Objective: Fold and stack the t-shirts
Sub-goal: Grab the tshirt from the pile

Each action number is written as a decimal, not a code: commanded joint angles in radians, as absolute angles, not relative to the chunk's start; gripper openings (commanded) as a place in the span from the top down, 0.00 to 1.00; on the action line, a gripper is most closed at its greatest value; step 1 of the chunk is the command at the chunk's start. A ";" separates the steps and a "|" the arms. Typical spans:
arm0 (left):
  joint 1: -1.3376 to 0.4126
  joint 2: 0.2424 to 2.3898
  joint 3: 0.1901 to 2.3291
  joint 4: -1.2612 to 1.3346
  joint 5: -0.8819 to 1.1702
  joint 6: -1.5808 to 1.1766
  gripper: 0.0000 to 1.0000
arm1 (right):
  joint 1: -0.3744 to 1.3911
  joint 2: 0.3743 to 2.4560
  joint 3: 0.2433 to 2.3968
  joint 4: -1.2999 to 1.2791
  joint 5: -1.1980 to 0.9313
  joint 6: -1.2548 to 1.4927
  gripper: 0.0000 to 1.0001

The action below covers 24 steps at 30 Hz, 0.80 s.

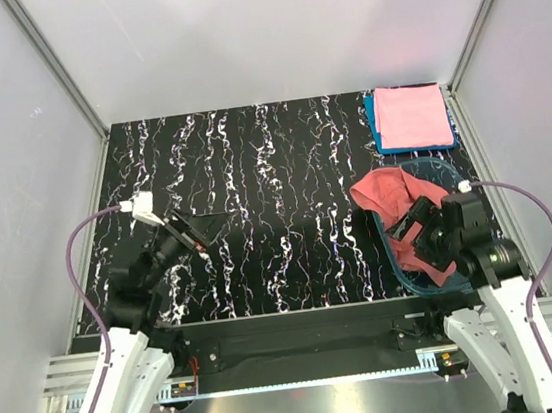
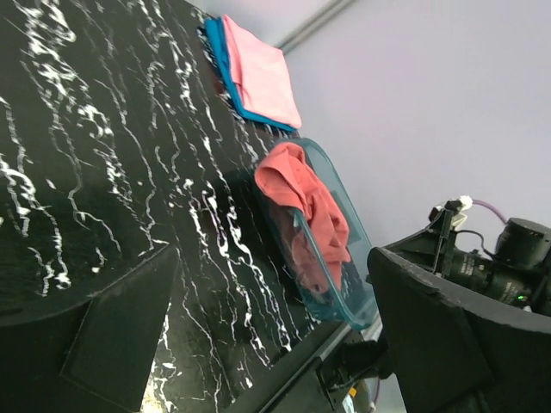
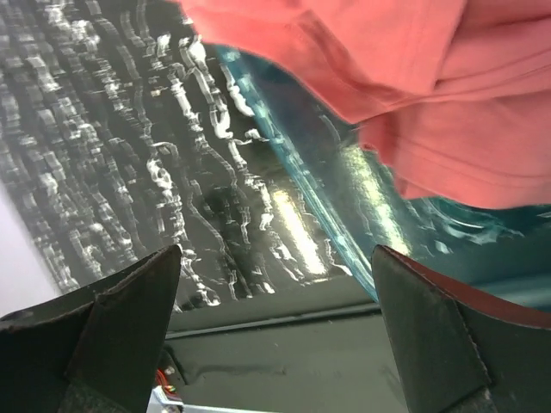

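A crumpled salmon t-shirt (image 1: 388, 196) lies in the clear blue tub (image 1: 445, 172) at the right, part of it spilling over the tub's left rim; it also shows in the left wrist view (image 2: 301, 202) and the right wrist view (image 3: 430, 77). At the back right, a pink folded t-shirt (image 1: 412, 115) rests on a blue folded t-shirt (image 1: 375, 124). My right gripper (image 1: 422, 233) hangs open over the near part of the tub, nothing between its fingers (image 3: 138, 310). My left gripper (image 1: 201, 228) is open above the bare table at the left.
The table (image 1: 275, 197) is black with white veins. White walls and aluminium posts (image 1: 57, 67) close in the sides and back. The folded stack (image 2: 258, 77) sits in the far right corner, just behind the tub (image 2: 344, 258).
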<state>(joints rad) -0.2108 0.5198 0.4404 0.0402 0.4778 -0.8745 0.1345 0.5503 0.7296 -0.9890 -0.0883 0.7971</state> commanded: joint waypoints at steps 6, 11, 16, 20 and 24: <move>-0.213 0.595 0.592 -0.266 0.290 -0.951 0.01 | 0.130 0.944 1.084 -0.971 -0.098 0.499 0.00; -0.189 0.692 0.679 -0.419 0.307 -0.984 0.01 | 0.114 1.116 1.167 -0.948 0.082 0.514 0.00; -0.175 0.696 0.833 -0.665 0.165 -0.924 0.01 | 0.110 1.345 1.203 -0.848 -0.041 0.500 0.21; -0.155 0.661 0.892 -0.693 0.150 -0.778 0.01 | 0.110 1.459 1.181 -0.766 -0.090 0.522 0.42; -0.152 0.679 0.951 -0.713 0.129 -0.692 0.01 | 0.110 1.512 1.193 -0.727 -0.071 0.486 0.51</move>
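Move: The t-shirt's bunched fold over the bin's left rim lies about 15 cm ahead of the right hand, 2 cm to its left and 7 cm below. The bin's middle is some 5 cm ahead, 7 cm right and 10 cm below; the folded stack roughly 40 cm ahead, 12 cm right and 14 cm below. From the left hand, that fold lies about 9 cm ahead, 39 cm right and 16 cm lower. Fingertips come down onto the t-shirt's fold at the bin's left rim and shut to about half: the right hand arcs some 15 cm forward, first rising about 5 cm, then dropping 10 cm while tipping farther down. Meanwhile the empty left hand swings 6 cm left, dipping and rising again, turning counter-clockwise and tipping down about 20 degrees. ##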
